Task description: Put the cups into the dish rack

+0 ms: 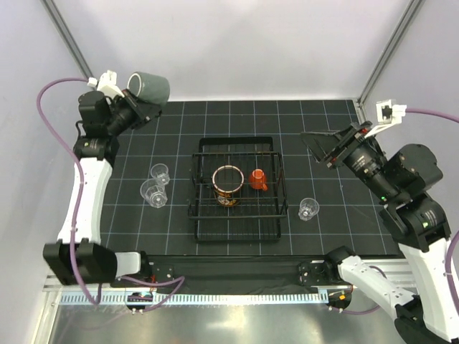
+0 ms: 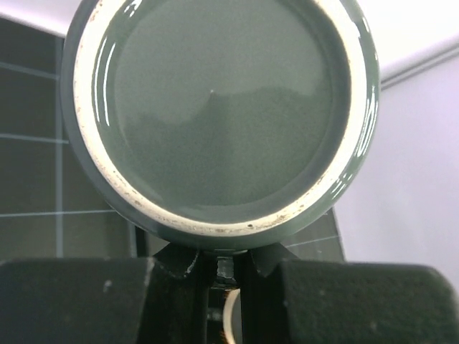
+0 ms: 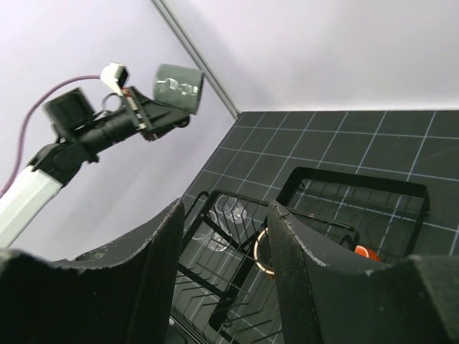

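Observation:
High over the table's back left corner, my left gripper (image 1: 135,99) is shut on the grey-green cup (image 1: 149,87). In the left wrist view the cup's base (image 2: 215,107) fills the frame, and the gripper (image 2: 226,266) pinches a narrow part under it. The black wire dish rack (image 1: 203,215) stands mid-table. It holds the large mug (image 1: 228,185) and the small orange cup (image 1: 258,179). Two clear cups (image 1: 159,172) (image 1: 153,193) stand left of the rack, and one clear cup (image 1: 308,208) stands to its right. My right gripper (image 1: 324,147) is open and empty, raised to the right of the rack (image 3: 351,179).
The black gridded mat (image 1: 129,222) covers the table. White walls and metal frame posts (image 1: 72,36) close in the back and sides. The left arm's purple cable (image 1: 50,122) loops beside it.

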`<action>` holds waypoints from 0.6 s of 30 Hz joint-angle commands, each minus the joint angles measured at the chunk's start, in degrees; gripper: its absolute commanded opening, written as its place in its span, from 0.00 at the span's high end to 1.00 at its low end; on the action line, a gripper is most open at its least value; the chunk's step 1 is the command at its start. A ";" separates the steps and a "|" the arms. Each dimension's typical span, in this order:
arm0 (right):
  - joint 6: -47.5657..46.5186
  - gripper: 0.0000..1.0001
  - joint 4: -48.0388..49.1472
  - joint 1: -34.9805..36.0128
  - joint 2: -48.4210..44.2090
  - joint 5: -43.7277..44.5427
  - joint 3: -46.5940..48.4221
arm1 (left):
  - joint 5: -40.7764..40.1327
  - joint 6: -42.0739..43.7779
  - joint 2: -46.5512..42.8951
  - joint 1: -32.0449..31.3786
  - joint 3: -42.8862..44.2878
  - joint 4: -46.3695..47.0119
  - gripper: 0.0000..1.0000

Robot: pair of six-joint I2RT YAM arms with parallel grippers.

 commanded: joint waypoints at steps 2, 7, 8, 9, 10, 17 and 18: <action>-4.22 0.48 -2.05 0.32 -1.15 2.07 1.75 | 8.26 4.00 6.97 1.10 -0.21 9.68 1.00; -4.66 0.48 -2.23 0.31 -1.68 2.33 0.43 | 13.20 9.78 12.78 -0.04 1.28 12.51 1.00; -4.57 0.48 -2.23 0.23 -1.94 2.33 0.26 | 13.82 11.46 13.40 -0.57 1.45 12.51 1.00; -4.66 0.48 -2.06 0.31 -2.03 2.25 -0.01 | 15.04 12.69 14.01 -1.01 1.45 12.51 1.00; -4.75 0.48 -2.06 0.32 -2.12 2.42 -0.36 | 15.75 13.84 15.24 -1.27 1.37 12.51 1.00; -5.54 0.48 -2.76 0.32 -2.65 2.95 -0.62 | 22.00 24.82 23.07 -7.68 3.91 9.09 1.00; -5.80 0.48 -3.11 0.32 -2.91 3.47 -0.62 | 21.56 29.36 23.86 -9.61 4.35 5.95 1.00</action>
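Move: The left hand, already holding the green cup, has the middle of the dish rack about 24 cm to its right, 11 cm back and 30 cm below. In the rack, the skull mug sits some 21 cm right and 10 cm back, the orange cup about 31 cm right and 7 cm back. The nearer wine glass stands roughly 4 cm back, 3 cm left. From the empty right hand, the rack is about 22 cm left, 7 cm ahead, 40 cm below. The left hand sinks some 14 cm with the held green cup, swinging right towards the rack, turning clockwise. ##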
